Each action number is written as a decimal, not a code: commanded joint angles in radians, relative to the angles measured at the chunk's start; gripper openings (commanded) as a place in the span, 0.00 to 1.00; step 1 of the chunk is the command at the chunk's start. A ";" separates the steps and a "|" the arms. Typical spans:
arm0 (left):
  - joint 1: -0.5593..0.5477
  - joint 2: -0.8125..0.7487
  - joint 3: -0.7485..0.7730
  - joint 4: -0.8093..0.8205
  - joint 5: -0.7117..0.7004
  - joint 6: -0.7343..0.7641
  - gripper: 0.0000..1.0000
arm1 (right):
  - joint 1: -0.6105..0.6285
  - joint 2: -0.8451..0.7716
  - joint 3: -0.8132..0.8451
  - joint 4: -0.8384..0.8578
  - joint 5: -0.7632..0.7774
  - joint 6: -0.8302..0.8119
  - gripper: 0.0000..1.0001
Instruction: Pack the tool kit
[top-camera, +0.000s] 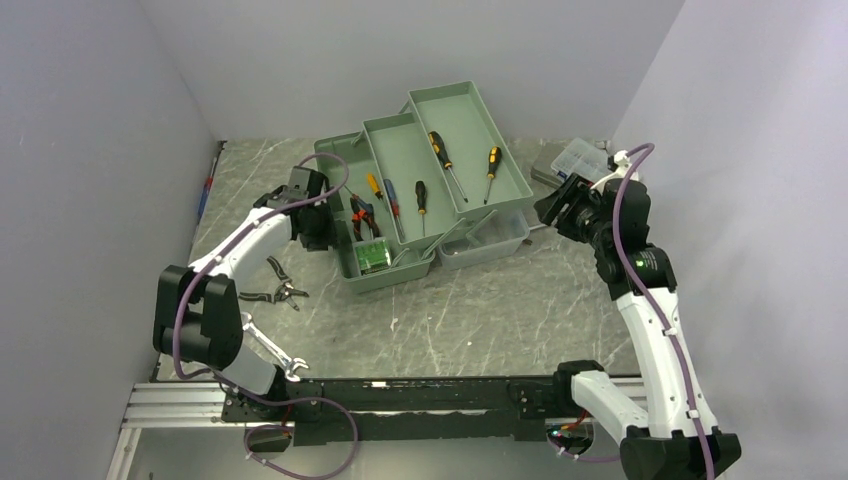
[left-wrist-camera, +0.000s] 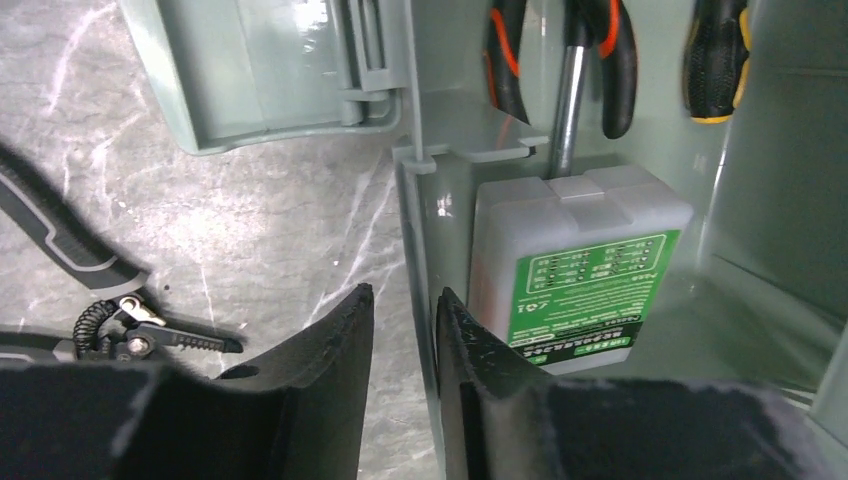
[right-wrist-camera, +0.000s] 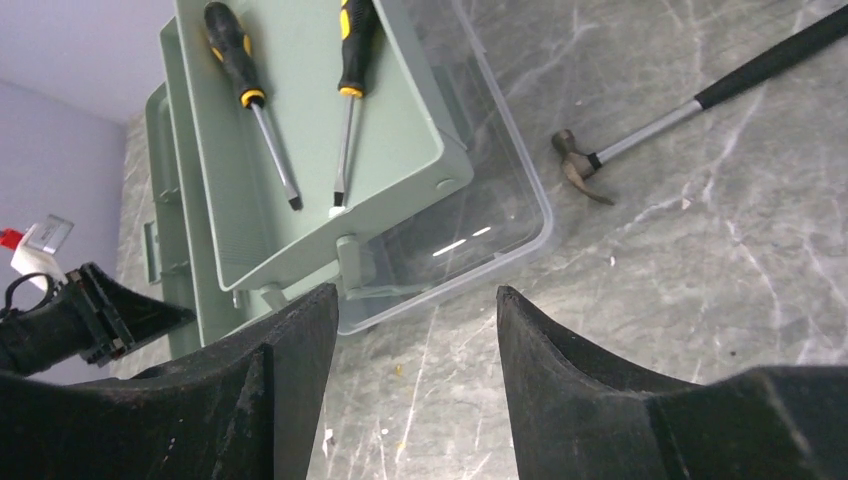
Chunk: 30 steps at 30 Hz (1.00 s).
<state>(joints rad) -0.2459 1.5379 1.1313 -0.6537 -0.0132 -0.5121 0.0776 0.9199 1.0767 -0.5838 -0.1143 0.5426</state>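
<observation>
The sage-green tool kit box (top-camera: 400, 160) stands open at the table's middle, its trays fanned out to the back right. Two yellow-handled screwdrivers (top-camera: 447, 165) lie in the top tray, more tools in the lower trays, and red-handled pliers (top-camera: 362, 215) lie in the base beside a green-labelled case (left-wrist-camera: 585, 270). My left gripper (left-wrist-camera: 405, 295) straddles the base's left wall (left-wrist-camera: 420, 250). One finger is inside against the wall; the outer finger stands a small gap off it. My right gripper (right-wrist-camera: 415, 290) hangs open and empty over the table, just right of the translucent lid (right-wrist-camera: 480, 200).
Black spring pliers (top-camera: 275, 290) and a wrench (top-camera: 270, 350) lie on the table near the left arm. A small hammer (right-wrist-camera: 690, 105) lies right of the lid. A clear organizer box (top-camera: 580, 158) sits at the back right. A screwdriver (top-camera: 207, 185) lies along the left wall.
</observation>
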 joint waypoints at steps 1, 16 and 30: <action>0.001 0.000 -0.007 0.004 -0.009 0.032 0.28 | -0.003 -0.020 0.068 -0.034 0.102 -0.018 0.61; 0.108 -0.133 -0.020 -0.185 0.031 0.242 0.00 | -0.013 -0.004 0.025 -0.020 0.215 0.010 0.61; 0.202 -0.187 -0.101 -0.126 0.100 0.347 0.00 | -0.035 0.336 -0.036 0.249 -0.212 -0.024 0.62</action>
<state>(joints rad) -0.0444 1.3613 1.0058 -0.7597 0.0525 -0.2440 0.0483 1.1648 1.0233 -0.4721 -0.1417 0.5457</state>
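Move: My left fingers already straddle the toolbox's left wall, right at the hand point; the green case lies about 8 cm to the right, some 5 lower, and the red-black pliers 9 ahead, 7 right. The wire strippers are 11 cm left and 6 back. From my right hand the hammer lies roughly 14 cm ahead, 6 right and 28 below, the clear bin some 8 ahead and 9 left. I shut my left fingers, pinching the toolbox wall, then drag the box about 7 cm left and 5 cm back, keeping the pinch and hardly lifting. Meanwhile my right hand, fingers still open, drifts some 3.5 cm right, then swoops down and forward with a return to the left, tipping about 10 degrees further down and closing on the hammer. ##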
